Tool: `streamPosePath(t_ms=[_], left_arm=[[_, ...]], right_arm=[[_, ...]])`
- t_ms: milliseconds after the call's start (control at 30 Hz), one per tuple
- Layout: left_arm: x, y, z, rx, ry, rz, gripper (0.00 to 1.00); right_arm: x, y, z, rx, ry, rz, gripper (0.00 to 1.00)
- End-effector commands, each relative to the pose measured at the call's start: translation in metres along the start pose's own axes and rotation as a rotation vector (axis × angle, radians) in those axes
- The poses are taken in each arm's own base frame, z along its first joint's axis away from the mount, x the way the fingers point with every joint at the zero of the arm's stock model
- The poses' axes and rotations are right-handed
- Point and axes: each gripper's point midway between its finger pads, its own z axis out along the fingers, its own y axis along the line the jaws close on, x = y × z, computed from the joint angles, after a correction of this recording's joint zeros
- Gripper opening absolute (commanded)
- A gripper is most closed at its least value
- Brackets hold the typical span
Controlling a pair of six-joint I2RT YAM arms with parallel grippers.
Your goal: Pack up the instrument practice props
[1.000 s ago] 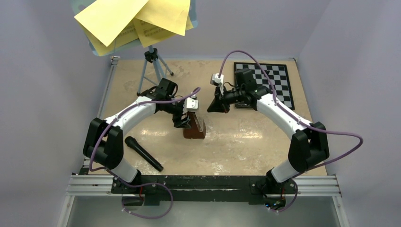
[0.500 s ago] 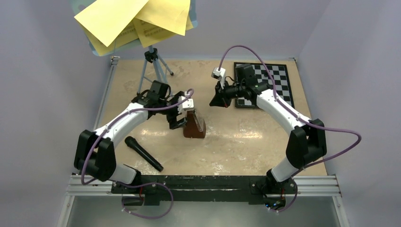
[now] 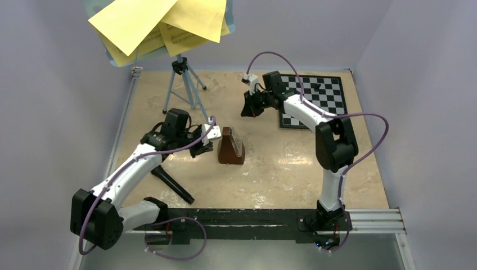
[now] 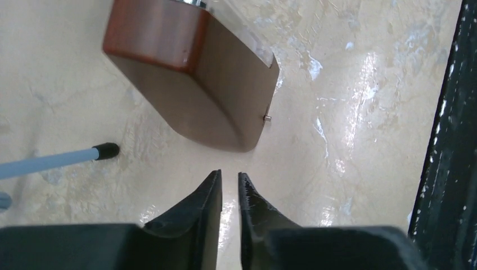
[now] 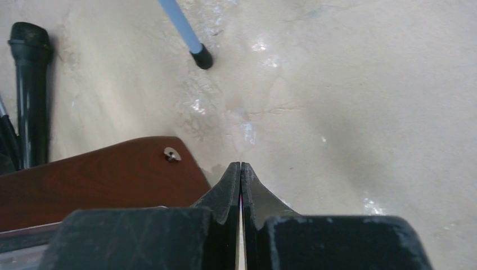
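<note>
The brown pyramid-shaped metronome [image 3: 230, 148] stands upright mid-table, also seen in the left wrist view [image 4: 191, 79] and the right wrist view [image 5: 101, 177]. My left gripper [image 3: 206, 147] sits just left of it without touching; its jaws [image 4: 229, 175] are open by a narrow gap with nothing between them. My right gripper [image 3: 248, 109] hovers beyond the metronome, near the chessboard, shut and empty [image 5: 241, 165]. The light-blue tripod music stand [image 3: 183, 84] stands at the back left. Yellow sheet-music pages [image 3: 160, 22] lie on its tray.
A black microphone [image 3: 174, 185] lies on the table near the front left, partly under my left arm, and shows in the right wrist view [image 5: 31, 84]. The black-and-white chessboard [image 3: 320, 98] lies at the back right. A tripod foot [image 4: 105, 150] rests close to the metronome.
My left gripper let go of the metronome, pulled back to the left and narrowed its jaws. My right arm swung away toward the back of the table.
</note>
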Motion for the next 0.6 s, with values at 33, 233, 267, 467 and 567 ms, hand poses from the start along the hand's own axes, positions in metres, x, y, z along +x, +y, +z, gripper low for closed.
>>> streamPosePath(t_ms=[33, 233, 267, 467, 567], left_arm=[[-0.009, -0.020, 0.006, 0.089, -0.059, 0.083, 0.07], [-0.027, -0.021, 0.031, 0.149, -0.118, 0.211, 0.00], [-0.031, -0.020, 0.035, 0.161, -0.127, 0.215, 0.00], [-0.042, 0.004, 0.050, 0.095, -0.128, 0.215, 0.00], [-0.037, 0.029, 0.053, -0.008, -0.097, 0.237, 0.00]], right_arm=[[-0.011, 0.046, -0.010, -0.096, -0.010, 0.016, 0.00], [0.014, 0.068, -0.004, -0.131, 0.030, 0.020, 0.00], [0.016, 0.071, -0.002, -0.133, 0.037, 0.017, 0.00], [0.026, 0.079, -0.006, -0.131, 0.059, 0.019, 0.00], [0.036, 0.074, -0.016, -0.097, 0.074, 0.016, 0.00]])
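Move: The metronome stands upright about 8 cm to the left hand's right and 4 cm ahead, its middle roughly 4 cm lower. A tripod foot is on the table some 17 cm ahead of the left hand, about 1 cm to its left; the microphone lies about 20 cm left and 9 cm back. From the right hand, the metronome is some 11 cm back, 6 cm left and a little lower. Converging on the metronome from both sides, the left hand shuts its half-open fingers on nothing, draws back slightly, then swings about 5 cm right and 3 cm down towards its left side, turning some 10 degrees clockwise. The right hand, fingers still shut, comes back about 8 cm and 3 cm left to the metronome's far right corner by the clear cover; both sets of closed tips end up seemingly against the body. ##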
